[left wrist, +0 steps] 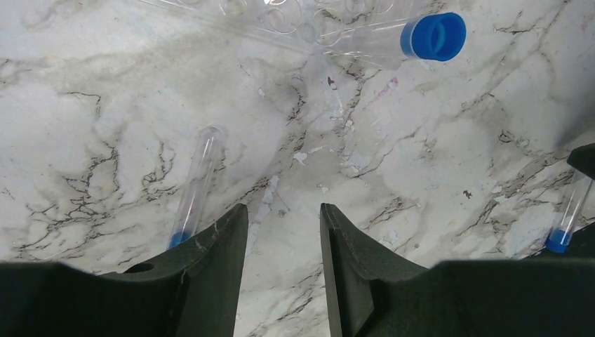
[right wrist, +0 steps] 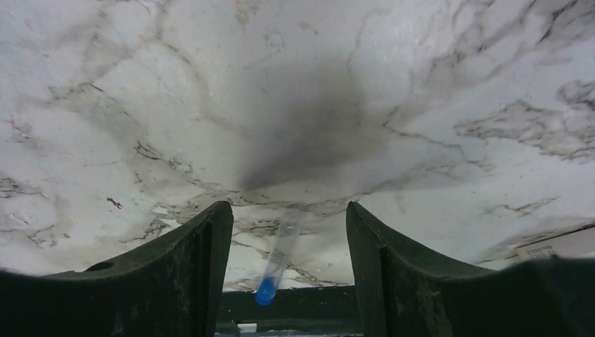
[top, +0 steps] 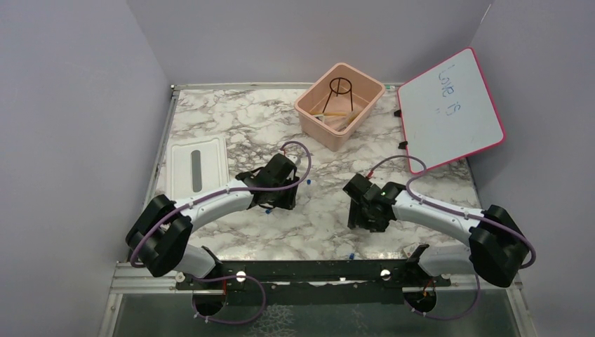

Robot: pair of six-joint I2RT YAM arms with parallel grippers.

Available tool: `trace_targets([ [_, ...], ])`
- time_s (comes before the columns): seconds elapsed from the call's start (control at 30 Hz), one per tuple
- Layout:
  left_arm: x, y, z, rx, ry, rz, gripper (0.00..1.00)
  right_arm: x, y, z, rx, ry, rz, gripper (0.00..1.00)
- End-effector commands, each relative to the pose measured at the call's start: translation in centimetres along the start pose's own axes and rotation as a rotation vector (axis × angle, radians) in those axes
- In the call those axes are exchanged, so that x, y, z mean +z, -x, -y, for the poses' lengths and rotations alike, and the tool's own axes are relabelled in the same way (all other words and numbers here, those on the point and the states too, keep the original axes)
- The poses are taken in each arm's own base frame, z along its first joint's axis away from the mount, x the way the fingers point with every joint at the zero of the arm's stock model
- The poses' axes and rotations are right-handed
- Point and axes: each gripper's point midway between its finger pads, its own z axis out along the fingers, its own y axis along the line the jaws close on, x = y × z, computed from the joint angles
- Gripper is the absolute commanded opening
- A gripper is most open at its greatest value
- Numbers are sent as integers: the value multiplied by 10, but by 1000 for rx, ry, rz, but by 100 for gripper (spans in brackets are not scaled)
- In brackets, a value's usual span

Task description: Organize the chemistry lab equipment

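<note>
In the left wrist view my left gripper [left wrist: 281, 207] hangs open over bare marble with nothing between its fingers. A small clear tube with a blue tip [left wrist: 196, 184] lies just left of the left finger. A larger tube with a round blue cap [left wrist: 433, 36] lies at the top right, and another small blue-tipped tube [left wrist: 567, 219] shows at the right edge. My right gripper [right wrist: 288, 205] is wide open. A blurred blue-tipped tube [right wrist: 278, 261] sits between its fingers and touches neither. From above, the left gripper [top: 281, 193] and right gripper [top: 365, 216] are low over mid-table. The black wire tripod [top: 342, 87] stands in the pink bin.
The pink bin [top: 312, 112] stands at the back centre with tan items beside the tripod. The pink-framed whiteboard [top: 449, 109] leans at the back right. A white lid [top: 198, 165] lies at the left. The table's dark front rail [right wrist: 393, 302] runs along the near edge.
</note>
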Motion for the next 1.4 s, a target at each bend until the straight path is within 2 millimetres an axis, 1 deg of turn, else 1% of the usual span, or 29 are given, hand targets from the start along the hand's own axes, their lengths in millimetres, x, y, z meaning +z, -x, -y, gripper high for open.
trace_targets([
  [0.0,-9,18,10,4,-32,73,46,2,-35,10,97,-11,-132,65],
  [0.07,-9,17,9,2,-31,72,46,4,-44,15,130,-30,-166,64],
  [0.13,-9,16,9,1,-32,74,46,5,-53,21,161,-56,-194,60],
  [0.17,-9,18,6,0,-12,85,46,6,-56,23,170,-65,-203,58],
  [0.27,-8,18,4,0,-2,87,46,6,-60,24,188,-64,-217,55],
  [0.33,-9,19,4,0,-4,91,46,6,-62,21,190,-48,-224,47],
  [0.37,-9,19,4,-1,-4,91,46,6,-61,19,188,-33,-224,42],
  [0.5,-12,22,5,-12,-6,113,46,7,-56,12,161,15,-202,14],
  [0.53,-13,23,5,-18,-10,122,46,8,-54,9,149,33,-193,9],
  [0.57,-14,25,6,-23,-15,133,46,7,-52,5,139,53,-183,6],
  [0.63,-19,29,9,-37,-31,162,46,6,-45,-4,122,105,-156,2],
  [0.7,-24,34,12,-52,-51,198,47,1,-35,-18,111,171,-124,1],
  [0.83,-41,48,26,-83,-137,292,53,-18,-6,-53,103,334,-25,1],
  [0.9,-52,53,38,-103,-217,335,57,-31,5,-71,122,424,2,1],
  [1.03,-74,62,56,-177,-353,428,69,-56,34,-106,235,590,82,1],
  [1.1,-87,71,64,-221,-423,496,74,-69,46,-126,308,694,91,1],
  [1.13,-89,70,65,-247,-439,503,75,-75,51,-135,349,735,88,1],
  [1.2,-101,77,70,-281,-496,553,79,-87,61,-150,433,812,76,1],
  [1.27,-105,78,71,-319,-519,569,80,-95,69,-159,523,854,53,0],
  [1.33,-103,77,66,-373,-500,565,79,-99,75,-162,611,869,37,1],
  [1.37,-101,76,61,-422,-475,559,78,-104,81,-165,648,896,42,1],
])
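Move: The blue-capped test tube lies near the table's front edge, about 7 cm back from the open right fingers, 1 cm to their left and 2 cm below them. From the right hand the clear rack is some 20 cm left and 14 cm ahead; another loose tube lies about 26 cm left and 7 cm ahead. From the left hand the aimed-at tube is roughly 20 cm to the right and 12 cm back. The tube by the front edge is pinched near its clear end after the right hand reaches back about 5 cm and down 2 cm. The right hand then carries it left, up and forward towards the left gripper, rolling its fingers about 45 degrees to point leftward. The left hand, near-still at first, rises some 11 cm, swings its fingers rightward to face it and opens wider. ##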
